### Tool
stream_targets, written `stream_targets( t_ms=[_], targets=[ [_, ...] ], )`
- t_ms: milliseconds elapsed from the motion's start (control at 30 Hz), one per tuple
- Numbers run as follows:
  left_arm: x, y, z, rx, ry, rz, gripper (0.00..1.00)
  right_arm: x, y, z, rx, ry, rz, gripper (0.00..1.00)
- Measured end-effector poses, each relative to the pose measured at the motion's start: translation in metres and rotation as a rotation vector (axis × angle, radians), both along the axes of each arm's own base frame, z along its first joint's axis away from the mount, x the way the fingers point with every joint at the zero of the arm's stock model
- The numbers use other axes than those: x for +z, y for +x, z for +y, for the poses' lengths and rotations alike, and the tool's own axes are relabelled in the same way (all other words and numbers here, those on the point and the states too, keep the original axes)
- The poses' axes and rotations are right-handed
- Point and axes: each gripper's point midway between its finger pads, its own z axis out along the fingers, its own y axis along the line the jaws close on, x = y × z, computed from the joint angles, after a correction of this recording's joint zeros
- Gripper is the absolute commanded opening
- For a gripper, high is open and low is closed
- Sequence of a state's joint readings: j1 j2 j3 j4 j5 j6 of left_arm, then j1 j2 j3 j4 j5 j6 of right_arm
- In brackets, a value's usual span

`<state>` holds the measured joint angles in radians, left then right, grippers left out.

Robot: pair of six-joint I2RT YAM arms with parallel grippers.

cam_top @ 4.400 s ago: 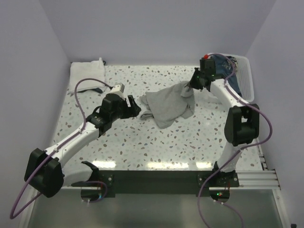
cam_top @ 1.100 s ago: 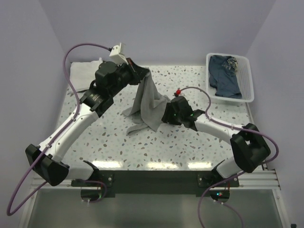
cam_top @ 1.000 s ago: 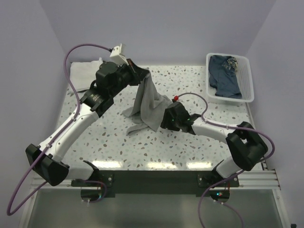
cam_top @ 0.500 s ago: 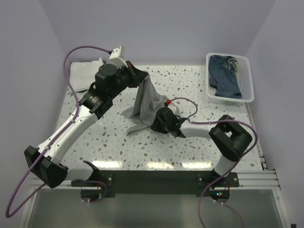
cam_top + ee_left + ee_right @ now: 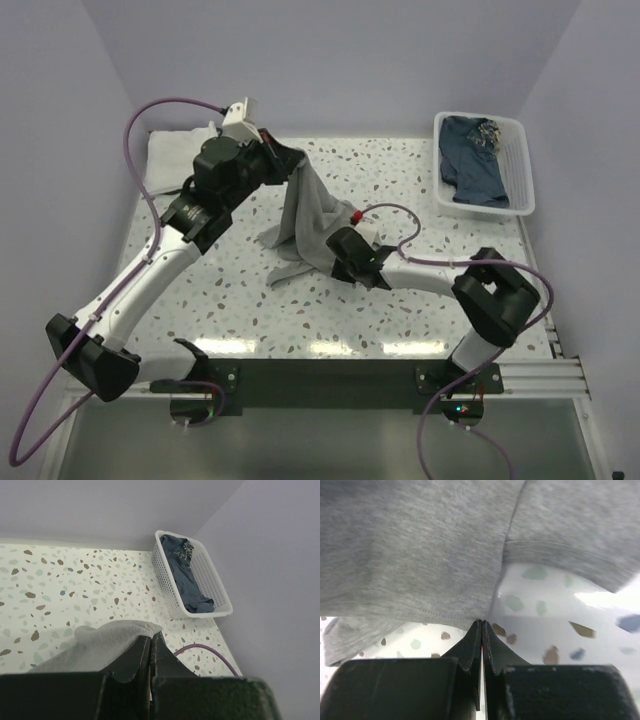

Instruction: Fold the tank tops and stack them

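The grey tank top [image 5: 310, 225] hangs in a long drape from my left gripper [image 5: 300, 160], which is raised over the back middle of the table and shut on the cloth's upper edge [image 5: 110, 635]. Its lower part trails on the table. My right gripper [image 5: 333, 243] sits low at the drape's right side, and its tips [image 5: 482, 622] are shut on the bottom hem of the grey tank top [image 5: 420, 555]. A folded white tank top [image 5: 178, 150] lies at the back left corner, partly behind the left arm.
A white slatted basket [image 5: 522, 165] stands at the back right with a dark blue garment [image 5: 468, 165] in it; the left wrist view shows the basket [image 5: 220, 607] too. The right arm's purple cable [image 5: 395, 215] loops over the speckled table [image 5: 400, 310].
My right gripper slid left along the table to the hanging cloth and closed on its hem. The left arm kept the tank top raised, shifting slightly.
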<state>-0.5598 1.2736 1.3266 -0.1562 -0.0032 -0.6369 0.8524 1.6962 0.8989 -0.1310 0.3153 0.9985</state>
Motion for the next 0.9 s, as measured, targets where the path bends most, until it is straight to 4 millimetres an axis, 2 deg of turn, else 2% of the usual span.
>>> stream_targets(
  t_ms=[67, 133, 333, 433, 533, 633, 700, 800, 900],
  targets=[
    [0.003, 0.000, 0.005, 0.013, -0.001, -0.009, 0.00, 0.013, -0.003, -0.009, -0.001, -0.019, -0.012, 0.00],
    [0.008, -0.001, 0.010, 0.026, -0.004, -0.018, 0.00, 0.037, -0.004, -0.018, -0.005, -0.021, -0.051, 0.00],
    [0.015, -0.014, 0.025, 0.049, -0.015, -0.039, 0.00, 0.138, -0.006, -0.050, -0.025, 0.022, -0.233, 0.00],
    [0.005, -0.023, 0.032, 0.054, -0.011, -0.029, 0.00, 0.181, -0.005, -0.063, -0.036, 0.042, -0.307, 0.00],
    [-0.012, -0.029, 0.039, 0.073, 0.000, -0.004, 0.00, 0.198, -0.001, -0.076, -0.044, 0.022, -0.334, 0.00],
    [-0.039, -0.033, 0.046, 0.093, 0.016, 0.043, 0.00, 0.193, 0.002, -0.091, -0.053, -0.027, -0.316, 0.00],
    [-0.065, -0.038, 0.051, 0.104, 0.026, 0.090, 0.00, 0.178, -0.001, -0.099, -0.054, -0.052, -0.285, 0.00],
    [-0.108, -0.051, 0.060, 0.120, 0.054, 0.167, 0.00, 0.132, -0.021, -0.110, -0.026, -0.099, -0.192, 0.00],
    [-0.145, -0.063, 0.067, 0.129, 0.072, 0.235, 0.00, 0.068, -0.057, -0.128, 0.002, -0.152, -0.044, 0.00]
  ],
)
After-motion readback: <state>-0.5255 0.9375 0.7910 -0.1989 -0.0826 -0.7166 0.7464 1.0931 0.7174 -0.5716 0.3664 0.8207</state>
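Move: The grey tank top hangs from the left hand's shut fingers; its heap on the table lies some 34 cm below that hand, about 5 cm to its right and 3 cm ahead. From the right hand, which pinches the lower edge just above the table, the heap's middle is about 9 cm ahead and 8 cm left. The folded white top is roughly 27 cm ahead and 32 cm left of the left hand; the basket, some 33 cm ahead and 37 cm right of the right. Up and to its right, the right hand whips its pinched edge of the grey tank top some 20 cm high, then brings it down and back towards the table, ending about 13 cm farther right. The left hand keeps its corner, drifting left and back, then sinking about 15 cm with fingers tipping down, so the hands spread apart. ##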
